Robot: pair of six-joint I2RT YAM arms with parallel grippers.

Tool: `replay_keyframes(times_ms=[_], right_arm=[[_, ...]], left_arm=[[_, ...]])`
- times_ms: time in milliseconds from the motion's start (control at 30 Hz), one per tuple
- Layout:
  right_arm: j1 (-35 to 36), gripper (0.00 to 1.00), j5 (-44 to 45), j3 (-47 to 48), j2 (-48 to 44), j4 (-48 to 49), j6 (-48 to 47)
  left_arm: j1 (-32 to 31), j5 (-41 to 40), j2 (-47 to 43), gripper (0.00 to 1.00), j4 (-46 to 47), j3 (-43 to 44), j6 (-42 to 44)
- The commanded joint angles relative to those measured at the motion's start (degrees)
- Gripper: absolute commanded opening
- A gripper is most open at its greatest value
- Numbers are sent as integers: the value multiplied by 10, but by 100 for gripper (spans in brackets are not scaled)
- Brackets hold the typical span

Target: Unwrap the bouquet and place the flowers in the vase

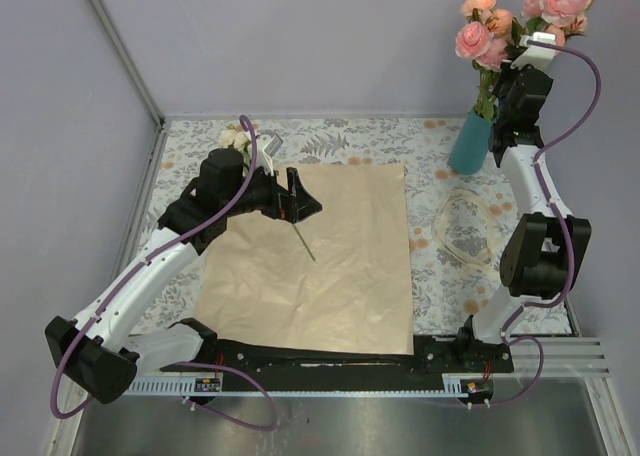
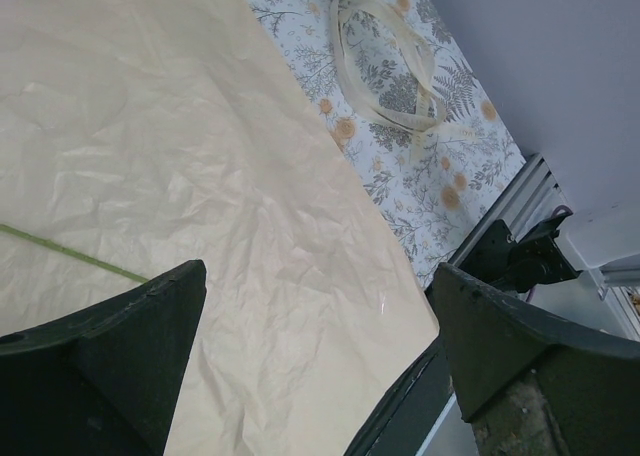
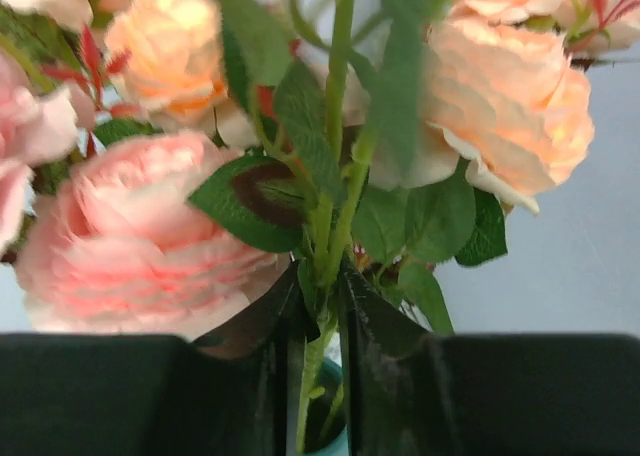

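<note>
The teal vase [image 1: 469, 143] stands at the back right with several pink and peach flowers [image 1: 482, 33] in it. My right gripper [image 1: 500, 124] is just above the vase rim [image 3: 338, 444]. Its fingers [image 3: 322, 276] stand close against green stems [image 3: 335, 216], with rose heads [image 3: 140, 236] right above. The tan kraft paper [image 1: 330, 261] lies unwrapped and flat mid-table. One more flower lies at the left, with its cream head [image 1: 235, 136] behind my left arm and its stem [image 1: 305, 244] on the paper. My left gripper [image 1: 300, 202] hangs open over the paper [image 2: 180, 156], and the stem [image 2: 70, 254] runs past its left finger.
A loop of pale ribbon [image 1: 463, 226] lies on the floral tablecloth right of the paper, also in the left wrist view [image 2: 385, 66]. The cage wall and a metal post stand close behind the vase. The black base rail [image 1: 330, 354] runs along the near edge.
</note>
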Motion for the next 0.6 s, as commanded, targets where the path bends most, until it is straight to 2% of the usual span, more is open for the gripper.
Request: replay_keyframes(times_ms=[0,133,300,467,567], right_arm=[[-3,34,25,-1,-57,-46,28],[-3,47,2,6,-101,-153,58],[-3,55,-6,-6,-153,-262,97],[-3,59,-6,10,-196,-342,144],[-3,59,-53,21,-220,-388,171]], left_arm=[[0,-23,-9,99,14,13,9],[0,-39,-9,99,6,17,10],[0,-39,-15,99,8,13,9],[0,-60,-15,99,2,14,10],[0,-100,-16,99,-9,14,9]])
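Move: The right fingers are still around the stem of the last pink rose, above the vase. The vase's middle lies about 6 cm ahead and 24 cm below, with next to no sideways offset. A pink rose already standing in it is some 8 cm to the hand's left, 3 cm ahead and 3 cm higher; the ribbon loop lies about 15 cm back, 4 cm left and 36 cm down. From the left hand the vase is roughly 36 cm ahead, 52 cm right and 16 cm lower. Letting go of the rose stem above the vase mouth, the right fingers open to a little over half and come free. The hand dips about a centimetre at first, then draws back some 10 cm towards the base, ending slightly higher and a bit to the left, while the wrist rolls left side up by roughly 15 degrees and the fingers tip down to about level. ##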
